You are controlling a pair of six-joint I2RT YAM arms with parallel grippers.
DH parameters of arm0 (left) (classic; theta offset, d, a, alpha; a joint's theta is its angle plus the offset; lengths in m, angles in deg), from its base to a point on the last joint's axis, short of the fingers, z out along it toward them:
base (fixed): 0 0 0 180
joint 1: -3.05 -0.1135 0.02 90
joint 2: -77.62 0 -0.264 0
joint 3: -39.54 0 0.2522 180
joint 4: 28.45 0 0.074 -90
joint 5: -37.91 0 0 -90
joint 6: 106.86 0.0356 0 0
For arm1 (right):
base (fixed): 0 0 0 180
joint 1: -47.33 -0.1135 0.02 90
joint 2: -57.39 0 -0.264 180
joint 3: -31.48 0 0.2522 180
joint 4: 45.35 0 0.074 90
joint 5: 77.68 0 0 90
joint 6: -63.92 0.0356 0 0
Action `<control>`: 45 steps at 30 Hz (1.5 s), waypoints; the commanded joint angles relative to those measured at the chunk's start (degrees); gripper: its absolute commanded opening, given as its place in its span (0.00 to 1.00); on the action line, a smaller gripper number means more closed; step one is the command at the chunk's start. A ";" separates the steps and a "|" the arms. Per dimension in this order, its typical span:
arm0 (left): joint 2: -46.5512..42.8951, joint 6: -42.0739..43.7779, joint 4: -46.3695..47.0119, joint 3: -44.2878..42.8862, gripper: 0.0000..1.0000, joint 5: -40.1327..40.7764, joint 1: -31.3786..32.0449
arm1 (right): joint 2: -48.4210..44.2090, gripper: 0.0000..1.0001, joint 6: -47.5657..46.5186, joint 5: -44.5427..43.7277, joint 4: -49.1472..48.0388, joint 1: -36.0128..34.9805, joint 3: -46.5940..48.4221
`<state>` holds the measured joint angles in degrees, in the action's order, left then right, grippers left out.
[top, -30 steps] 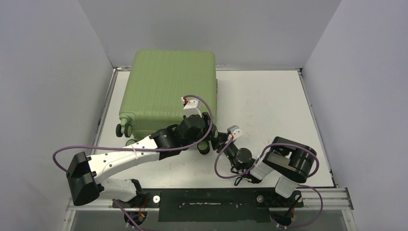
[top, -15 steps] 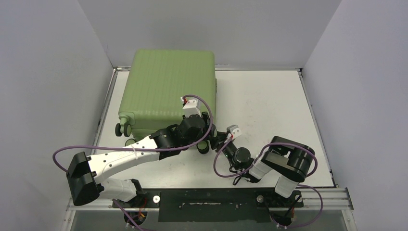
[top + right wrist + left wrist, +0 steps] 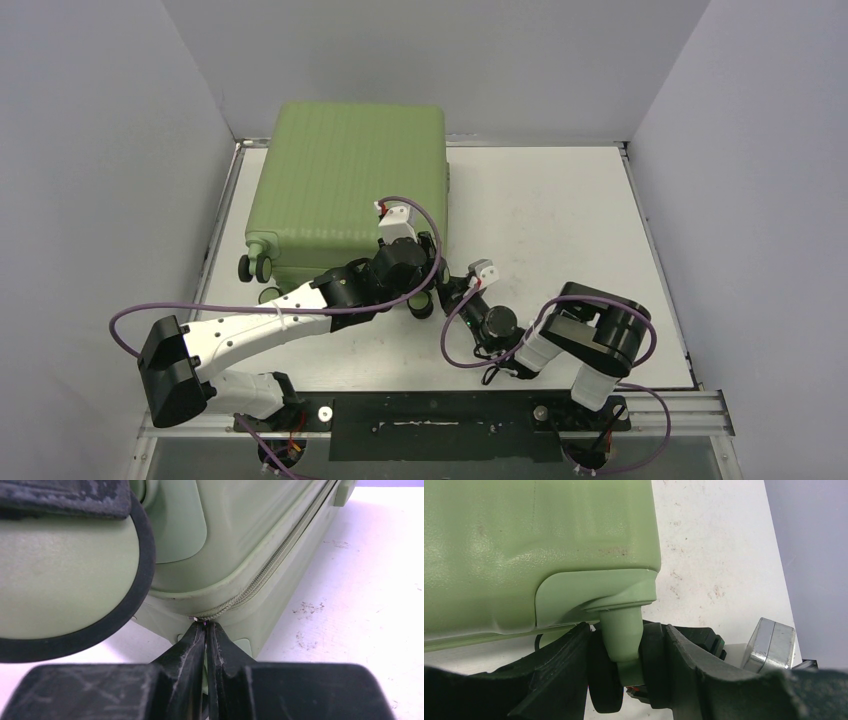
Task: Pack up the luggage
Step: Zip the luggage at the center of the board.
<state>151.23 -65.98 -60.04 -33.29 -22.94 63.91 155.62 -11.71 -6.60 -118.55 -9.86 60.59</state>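
The luggage [image 3: 345, 185], a light-green ribbed hard-shell suitcase, lies closed and flat at the back left of the table. My left gripper [image 3: 425, 290] sits at its near right corner. In the left wrist view the left gripper [image 3: 624, 660] is clamped on a caster wheel [image 3: 604, 680], its green stem between the pads. My right gripper [image 3: 452, 290] is beside it at the same corner. In the right wrist view the right gripper [image 3: 206, 626] is shut, pinching a small metal zipper pull [image 3: 194, 618] at the end of the zipper [image 3: 270, 572]. A green-hubbed wheel [image 3: 60, 580] fills the left.
The white table [image 3: 560, 210] stretches right of the luggage, between grey walls on three sides. Another pair of wheels [image 3: 252, 268] sticks out at the luggage's near left corner. Purple cables loop off both arms. A black rail [image 3: 430, 425] runs along the near edge.
The right gripper's jaws have closed from partly open onto the zipper's end, and its wrist has edged left toward the luggage corner. The left arm has not moved.
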 commanded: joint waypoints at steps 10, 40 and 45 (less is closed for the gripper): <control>-2.72 -0.44 -5.23 2.22 0.00 -5.51 2.03 | -6.63 0.00 -0.13 -12.89 6.17 2.73 -0.27; -6.92 -0.18 -9.77 6.33 0.00 -6.93 4.83 | -1.84 0.00 0.43 8.70 9.78 20.45 8.86; -8.10 -0.05 -11.96 6.57 0.00 -6.33 5.21 | 2.25 0.00 1.29 11.91 10.38 22.73 13.50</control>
<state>145.19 -68.32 -59.36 -28.68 -22.55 66.18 155.47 -10.29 7.81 -106.48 9.09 69.82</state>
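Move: The right fingers already pinch the zipper pull at the luggage's near right corner. The side block, farther along that flank, lies some 25 cm ahead of the right hand and 4 cm to its right, slightly lower. The upper wheel, between the left fingers, is about 5 cm back and 8 cm above the right hand; the lower wheel is 4 cm back, 5 cm left and 8 cm below. From the left hand, the pull is about 4 cm ahead, 1 cm right, 8 cm down. Right hand draws the pinched zipper pull rightward round the corner, then 9 cm forward; left eases back 2. ##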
